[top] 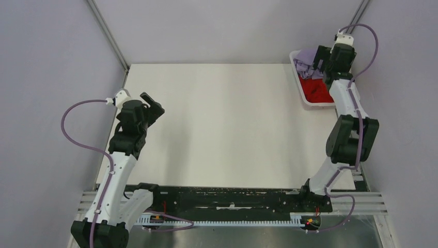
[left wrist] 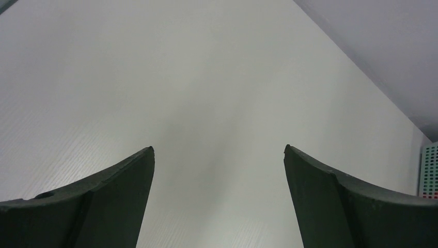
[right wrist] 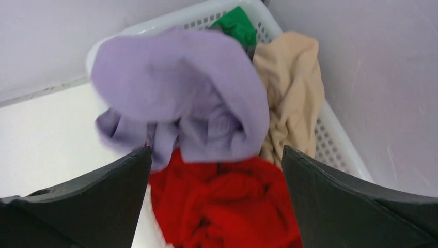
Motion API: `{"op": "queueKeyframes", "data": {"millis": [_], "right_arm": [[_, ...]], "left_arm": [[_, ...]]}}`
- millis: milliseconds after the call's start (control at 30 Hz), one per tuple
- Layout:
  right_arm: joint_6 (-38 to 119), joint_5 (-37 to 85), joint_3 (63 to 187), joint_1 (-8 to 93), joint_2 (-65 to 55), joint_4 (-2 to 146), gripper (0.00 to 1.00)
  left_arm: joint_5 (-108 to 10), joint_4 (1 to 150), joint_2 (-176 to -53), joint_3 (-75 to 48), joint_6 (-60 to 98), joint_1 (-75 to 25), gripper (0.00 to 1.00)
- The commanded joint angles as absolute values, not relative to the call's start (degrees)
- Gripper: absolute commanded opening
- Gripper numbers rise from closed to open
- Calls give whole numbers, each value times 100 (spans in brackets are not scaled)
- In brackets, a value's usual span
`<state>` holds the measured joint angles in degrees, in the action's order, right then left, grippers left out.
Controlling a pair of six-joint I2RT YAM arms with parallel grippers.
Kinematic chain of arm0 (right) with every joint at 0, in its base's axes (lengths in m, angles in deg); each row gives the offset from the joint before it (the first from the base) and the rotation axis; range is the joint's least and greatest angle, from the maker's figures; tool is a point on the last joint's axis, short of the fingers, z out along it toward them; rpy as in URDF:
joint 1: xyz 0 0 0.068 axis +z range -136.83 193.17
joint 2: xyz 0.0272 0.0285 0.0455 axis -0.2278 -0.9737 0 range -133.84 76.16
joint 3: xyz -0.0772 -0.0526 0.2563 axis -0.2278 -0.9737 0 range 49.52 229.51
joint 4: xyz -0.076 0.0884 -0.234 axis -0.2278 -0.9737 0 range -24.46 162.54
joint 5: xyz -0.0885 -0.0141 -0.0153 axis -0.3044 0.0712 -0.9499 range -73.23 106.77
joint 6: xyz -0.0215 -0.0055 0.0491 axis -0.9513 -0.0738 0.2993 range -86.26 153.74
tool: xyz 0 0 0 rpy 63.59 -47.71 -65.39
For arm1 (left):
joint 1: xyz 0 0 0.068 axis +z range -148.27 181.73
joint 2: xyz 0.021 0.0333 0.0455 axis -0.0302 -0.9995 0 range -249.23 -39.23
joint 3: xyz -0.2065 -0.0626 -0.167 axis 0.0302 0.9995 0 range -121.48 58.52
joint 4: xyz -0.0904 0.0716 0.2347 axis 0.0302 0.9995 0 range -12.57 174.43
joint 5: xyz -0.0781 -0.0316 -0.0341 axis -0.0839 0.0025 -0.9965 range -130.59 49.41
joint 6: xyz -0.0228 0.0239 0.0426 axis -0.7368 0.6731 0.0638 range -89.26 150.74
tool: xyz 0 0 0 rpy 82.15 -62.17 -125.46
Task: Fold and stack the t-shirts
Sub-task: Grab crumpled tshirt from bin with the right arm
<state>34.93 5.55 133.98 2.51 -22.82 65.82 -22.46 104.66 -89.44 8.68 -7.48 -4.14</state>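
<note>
The t-shirts lie crumpled in a white lattice basket (top: 302, 93) at the table's far right corner. A lavender shirt (right wrist: 181, 93) lies on top, over a red one (right wrist: 227, 206), with a beige one (right wrist: 289, 88) to its right and a bit of green one (right wrist: 237, 26) behind. From above I see the lavender shirt (top: 306, 62) and the red shirt (top: 316, 92). My right gripper (right wrist: 217, 150) hangs open above the pile, nothing between its fingers. My left gripper (top: 150, 103) stands open over the table's left side; the left gripper (left wrist: 219, 150) holds nothing.
The white table (top: 222, 124) stretches between the arms. Grey walls close in behind and on both sides; the basket sits tight against the right wall. A corner of the basket (left wrist: 428, 170) shows at the right edge of the left wrist view.
</note>
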Motion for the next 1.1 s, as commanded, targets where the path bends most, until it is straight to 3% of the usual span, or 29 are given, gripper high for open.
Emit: {"op": "queueKeyframes", "data": {"millis": [0, 167, 200, 300, 400, 700, 1067], "right_arm": [[3155, 831, 14658, 6, -3386, 6497, 98], [2944, 943, 15720, -10, -4563, 6576, 95], [2890, 970, 15881, -15, -4731, 6634, 85], [2943, 1009, 16283, -13, -4991, 6699, 36], [3018, 1012, 16229, -11, -4691, 7178, 0], [3172, 320, 16716, -11, -3618, 8409, 0], [3773, 2607, 16629, 806, -2130, 8521, 0]], "left_arm": [[-1875, 10136, -8754, 1049, -544, -425, 100], [-1983, 9955, -8903, 1028, -548, -428, 100], [-2009, 9933, -8946, 1001, -540, -426, 100], [-1985, 9930, -9060, 903, -517, -426, 100], [-1995, 9921, -9124, 810, -495, -425, 100], [-2129, 9535, -9142, 872, -488, -429, 100], [-2483, 9488, -8953, 910, -312, -426, 100]]}}
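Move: The lilac t-shirt lies crumpled in the bin about 9 cm ahead of the open right hand, level with it sideways and some 10 cm lower. Under the hand is the red cloth, about 1 cm back and 1 cm right, 14 cm down; the beige cloth is roughly 5 cm ahead, 9 cm right and 13 cm down. From the left hand the t-shirt is some 28 cm ahead, 70 cm right and 9 cm down. The right fingers pinch the lilac t-shirt in the bin, after the hand reaches about 10 cm forward and a little right while sinking some 7 cm onto it. With the fingers shut on the cloth, the hand then climbs fast, about 34 cm, easing back and left late on as the wrist tips the fingers up some 40 degrees. ##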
